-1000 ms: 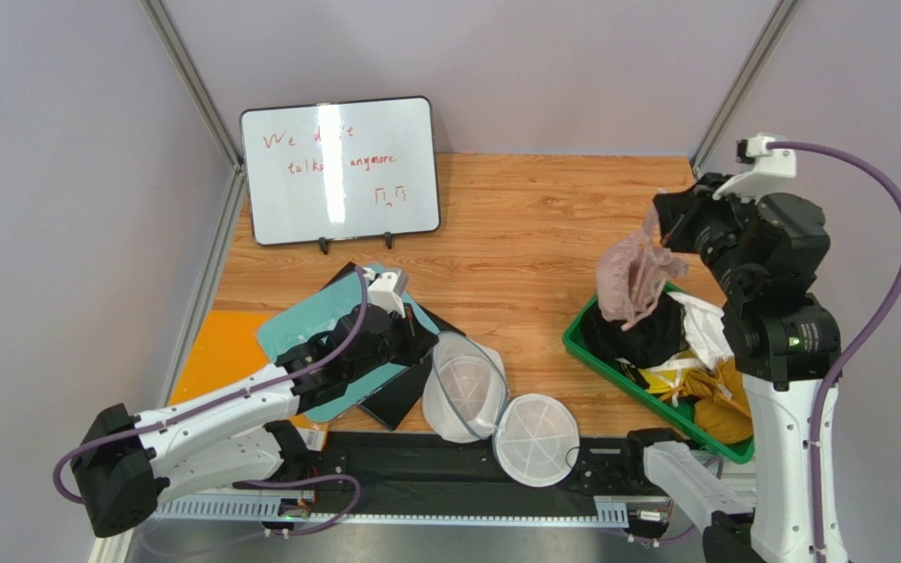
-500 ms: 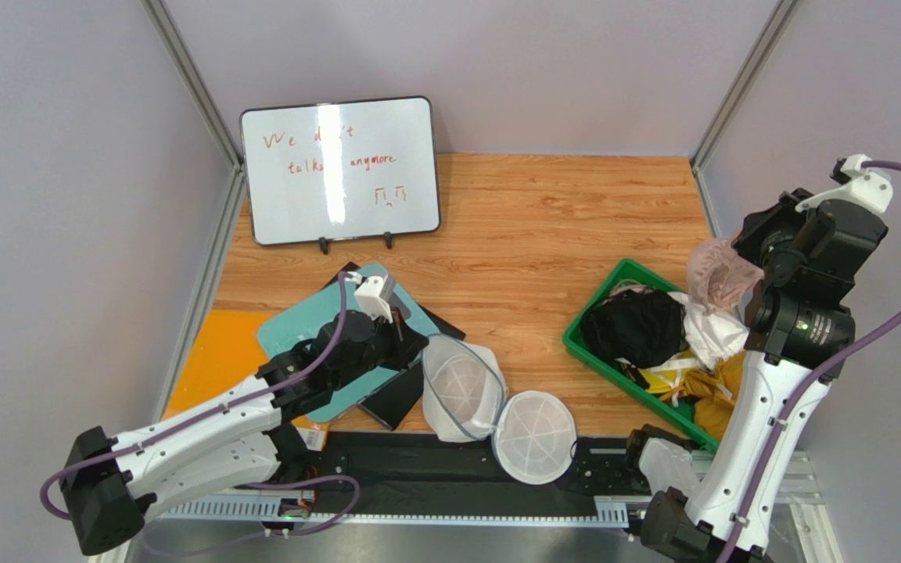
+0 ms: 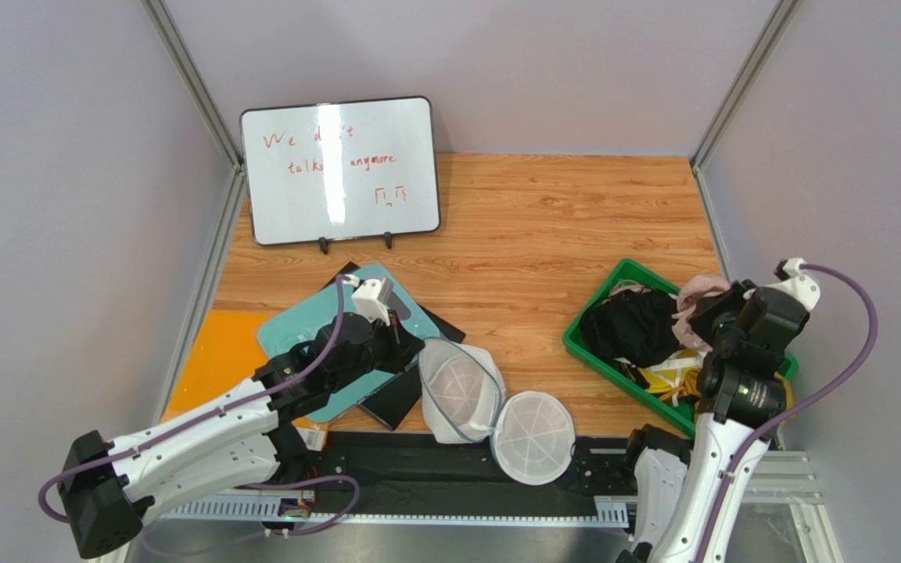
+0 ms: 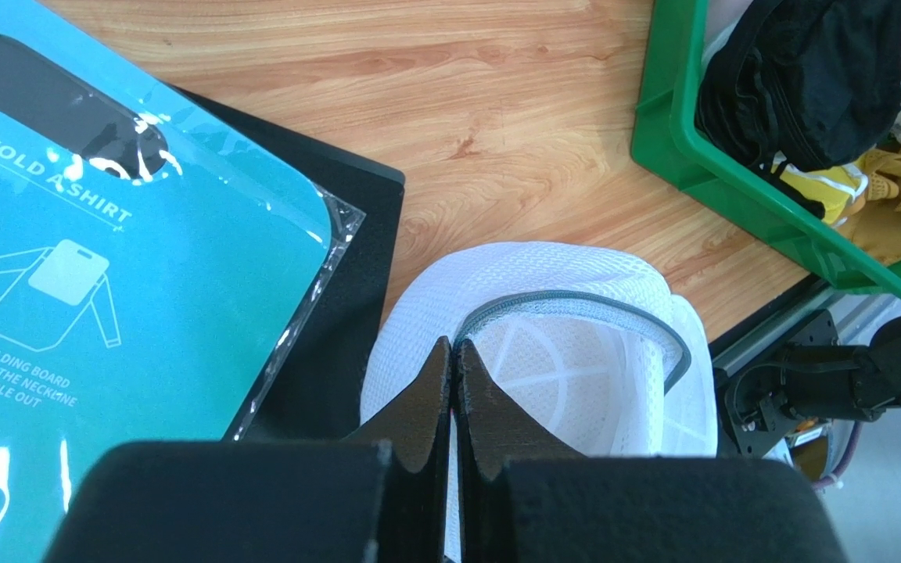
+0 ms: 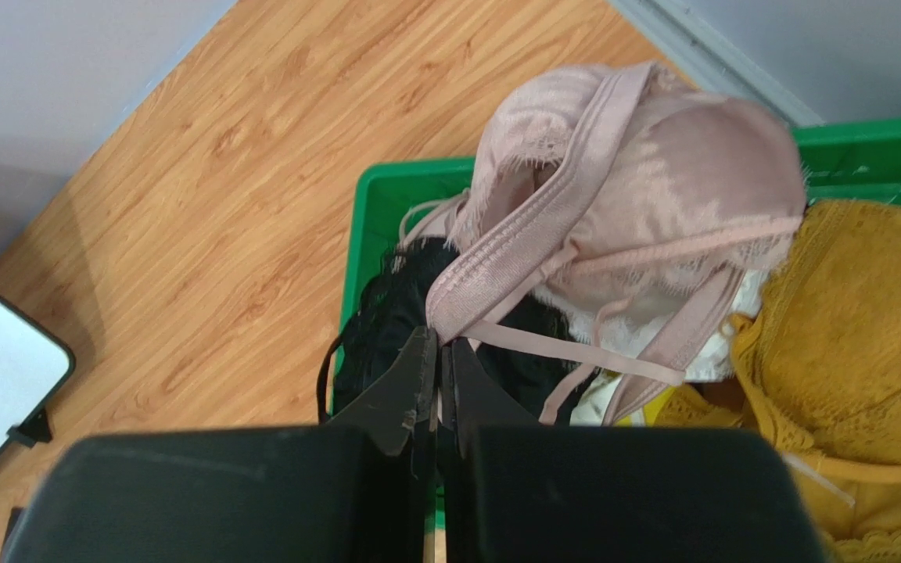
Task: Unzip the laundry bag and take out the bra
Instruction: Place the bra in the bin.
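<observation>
The laundry bag point(image 3: 462, 394) is a white mesh pouch lying open on the table, its round lid flap point(image 3: 534, 438) folded out toward the near edge. My left gripper point(image 3: 412, 350) is shut on the bag's grey-blue zip rim point(image 4: 561, 303); in the left wrist view the closed tips point(image 4: 453, 347) pinch the mesh edge of the laundry bag point(image 4: 538, 375). The pinkish bra point(image 3: 697, 293) hangs over the right part of the green bin. My right gripper point(image 3: 714, 319) is shut on the bra point(image 5: 643, 176), with a strap caught between the closed tips point(image 5: 438, 343).
The green bin point(image 3: 586, 351) at the right holds a black garment point(image 3: 633, 324), white cloth and yellow clothes point(image 3: 669, 381). A teal folding board point(image 3: 308, 331) lies on black sheets under my left arm, beside an orange mat point(image 3: 220, 348). A whiteboard point(image 3: 340, 169) stands at the back.
My right arm has swung right and come down with the bra, from high over the bin's left end to low over its right part. The left gripper keeps its hold on the rim.
</observation>
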Robot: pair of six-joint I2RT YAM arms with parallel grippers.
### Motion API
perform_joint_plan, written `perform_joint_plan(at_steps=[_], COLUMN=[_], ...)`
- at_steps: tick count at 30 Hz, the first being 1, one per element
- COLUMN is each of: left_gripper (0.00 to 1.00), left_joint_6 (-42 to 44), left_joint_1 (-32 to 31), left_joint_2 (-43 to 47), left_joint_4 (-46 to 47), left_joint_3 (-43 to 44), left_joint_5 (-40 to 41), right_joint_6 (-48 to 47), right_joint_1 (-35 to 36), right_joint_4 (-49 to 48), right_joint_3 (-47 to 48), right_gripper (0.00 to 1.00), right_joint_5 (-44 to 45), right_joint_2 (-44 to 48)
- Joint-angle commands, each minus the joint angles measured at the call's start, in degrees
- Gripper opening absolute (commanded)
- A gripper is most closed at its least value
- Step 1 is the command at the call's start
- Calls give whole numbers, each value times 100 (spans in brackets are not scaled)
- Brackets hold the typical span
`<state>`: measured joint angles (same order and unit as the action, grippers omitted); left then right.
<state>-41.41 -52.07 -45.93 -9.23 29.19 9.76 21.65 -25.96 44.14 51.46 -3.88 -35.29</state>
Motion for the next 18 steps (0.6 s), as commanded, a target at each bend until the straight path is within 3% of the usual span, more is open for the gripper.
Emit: perform_joint_plan(at_steps=[1,5,18], left_gripper=[0,0,0], left_joint_6=[80,98,54], left_joint_1=[22,22,22], left_joint_2=[128,199,252], left_joint_4=[-52,-140,-158], left_joint_3=[-1,8,-19], left_joint_5=[88,140,158], right_joint_6=[339,454,604], right_joint_1=[-24,-24,135], right_joint_4=[6,252,763], right_joint_3=[-408,-226,49], right_gripper=[0,0,0], right_joint_5=[-464,-851,-1282], right_joint_2=[689,1146,1252])
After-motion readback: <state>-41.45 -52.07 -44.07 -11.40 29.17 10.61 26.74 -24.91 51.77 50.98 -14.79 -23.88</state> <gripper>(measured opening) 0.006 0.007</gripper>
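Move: The right hand holds the pink bra by a strap, high over the green bin. The bin's middle lies roughly 2 cm ahead of it, 5 cm to its right and 20 cm below. In the bin, the black underwear is about 6 cm ahead and 3 cm left of this hand, the mustard underwear 4 cm back and 11 cm right. From the left hand, the bin's middle is some 45 cm right and 5 cm ahead. Leftward and a little back, about 6 cm and 3 cm, the right hand travels above the bin, dipping roughly a centimetre before rising slightly above its starting height. The closed fingers keep their pinch on the bra strap, leading it away from the cups, while the wrist turns some 10 degrees counter-clockwise and tips up slightly. ##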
